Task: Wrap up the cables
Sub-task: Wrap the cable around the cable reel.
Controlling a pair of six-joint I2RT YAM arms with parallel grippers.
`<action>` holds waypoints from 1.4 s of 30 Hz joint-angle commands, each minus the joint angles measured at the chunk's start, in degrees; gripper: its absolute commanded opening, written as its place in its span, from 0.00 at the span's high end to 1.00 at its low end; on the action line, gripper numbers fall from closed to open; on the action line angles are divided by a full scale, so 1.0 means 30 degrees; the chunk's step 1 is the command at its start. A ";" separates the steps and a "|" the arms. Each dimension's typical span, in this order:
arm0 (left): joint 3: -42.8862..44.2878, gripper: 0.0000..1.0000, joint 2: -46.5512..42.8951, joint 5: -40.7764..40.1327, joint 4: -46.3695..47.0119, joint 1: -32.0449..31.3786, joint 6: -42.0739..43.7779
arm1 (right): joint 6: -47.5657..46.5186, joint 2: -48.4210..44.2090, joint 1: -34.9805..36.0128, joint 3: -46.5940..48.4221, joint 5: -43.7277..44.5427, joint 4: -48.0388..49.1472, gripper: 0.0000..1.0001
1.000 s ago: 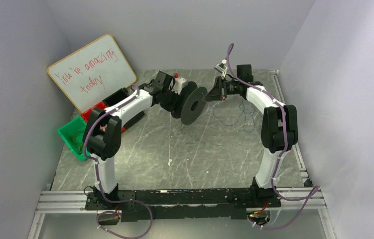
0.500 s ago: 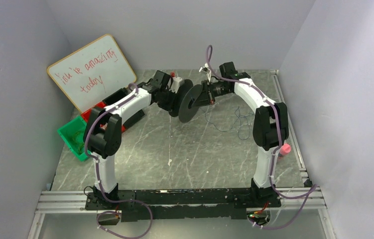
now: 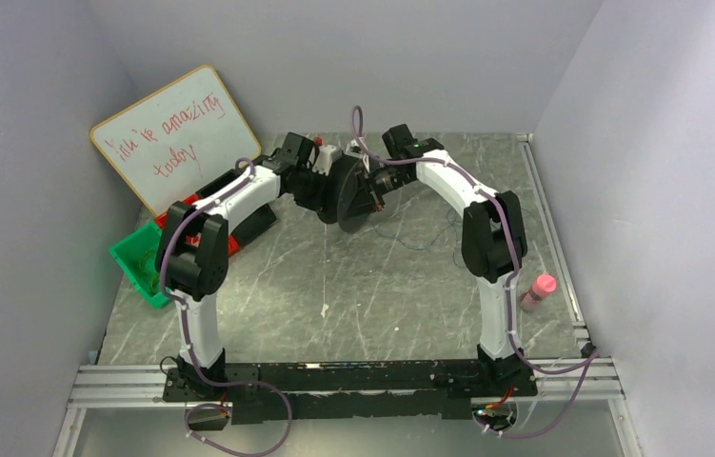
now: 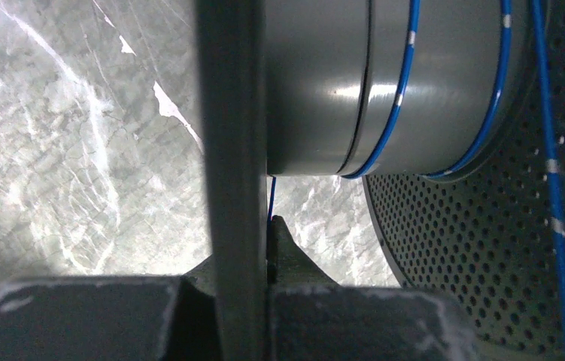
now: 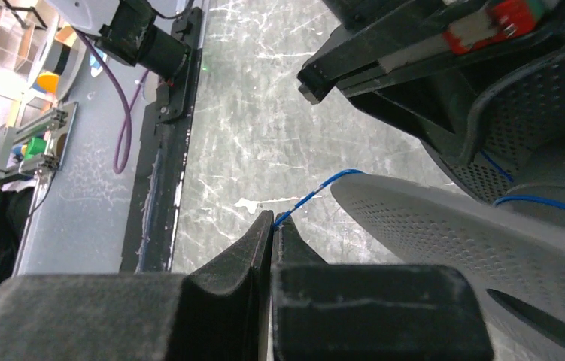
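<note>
A black spool (image 3: 354, 194) hangs above the table's far middle, and my left gripper (image 3: 327, 188) is shut on one of its flanges. In the left wrist view that flange's edge (image 4: 230, 135) runs up between the jaws of the left gripper (image 4: 252, 239). The grey core (image 4: 384, 83) carries a few turns of the cables (image 4: 398, 105), thin blue wire. My right gripper (image 3: 373, 185) sits against the spool's right side. Seen from the right wrist, the right gripper (image 5: 273, 222) is shut on the blue wire (image 5: 314, 193), which arcs over the perforated flange (image 5: 460, 237). Loose wire (image 3: 427, 242) trails on the table.
A whiteboard (image 3: 177, 134) leans at the back left, above a green bin (image 3: 138, 263) and a red bin (image 3: 185, 204). A pink bottle (image 3: 537, 290) stands near the right rail. The aluminium frame (image 3: 353, 379) runs along the near edge.
My right arm has swung left from the loose wire to the spool, and its jaws have closed on the wire. The pink bottle is now uncovered. The left arm has barely moved.
</note>
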 commanded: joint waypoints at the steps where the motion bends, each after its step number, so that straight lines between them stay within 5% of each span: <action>1: -0.0227 0.98 -0.0649 -0.0308 0.1732 0.2113 -0.2666 | -0.0675 0.0323 0.0694 0.0066 -0.0474 -0.3509 0.97; 31: -0.2836 0.98 -0.2938 0.7334 0.5883 0.7373 -0.6879 | -0.2131 0.2562 0.0718 0.0840 -0.0773 -0.5287 0.95; 42: -0.3720 0.98 -0.4459 0.9730 0.7912 0.8467 -0.7453 | -0.1638 0.3166 -0.1025 0.0825 -0.2531 -0.5045 0.96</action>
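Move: My left hand already grips one flange of the cable reel, whose middle lies about 3 cm ahead, 5 cm to the right and 1 cm above that hand. The black bin stands some 13 cm to its left, 3 cm back and 10 cm down. From my right hand, shut on the blue cable, the reel's middle is roughly 7 cm ahead, level sideways and 4 cm below; loose cable lies 19 cm to its right, 2 cm ahead and 16 cm lower. I carry the reel about 8 cm left, away from my right hand, lifting it near the end by some 5 cm and rolling it so that its free right face turns upward, the left wrist dipping on its left by about 30 degrees and swinging counter-clockwise. My right hand keeps the cable pinched and sinks some 4.5 cm, drawing back slightly before easing forward again. ##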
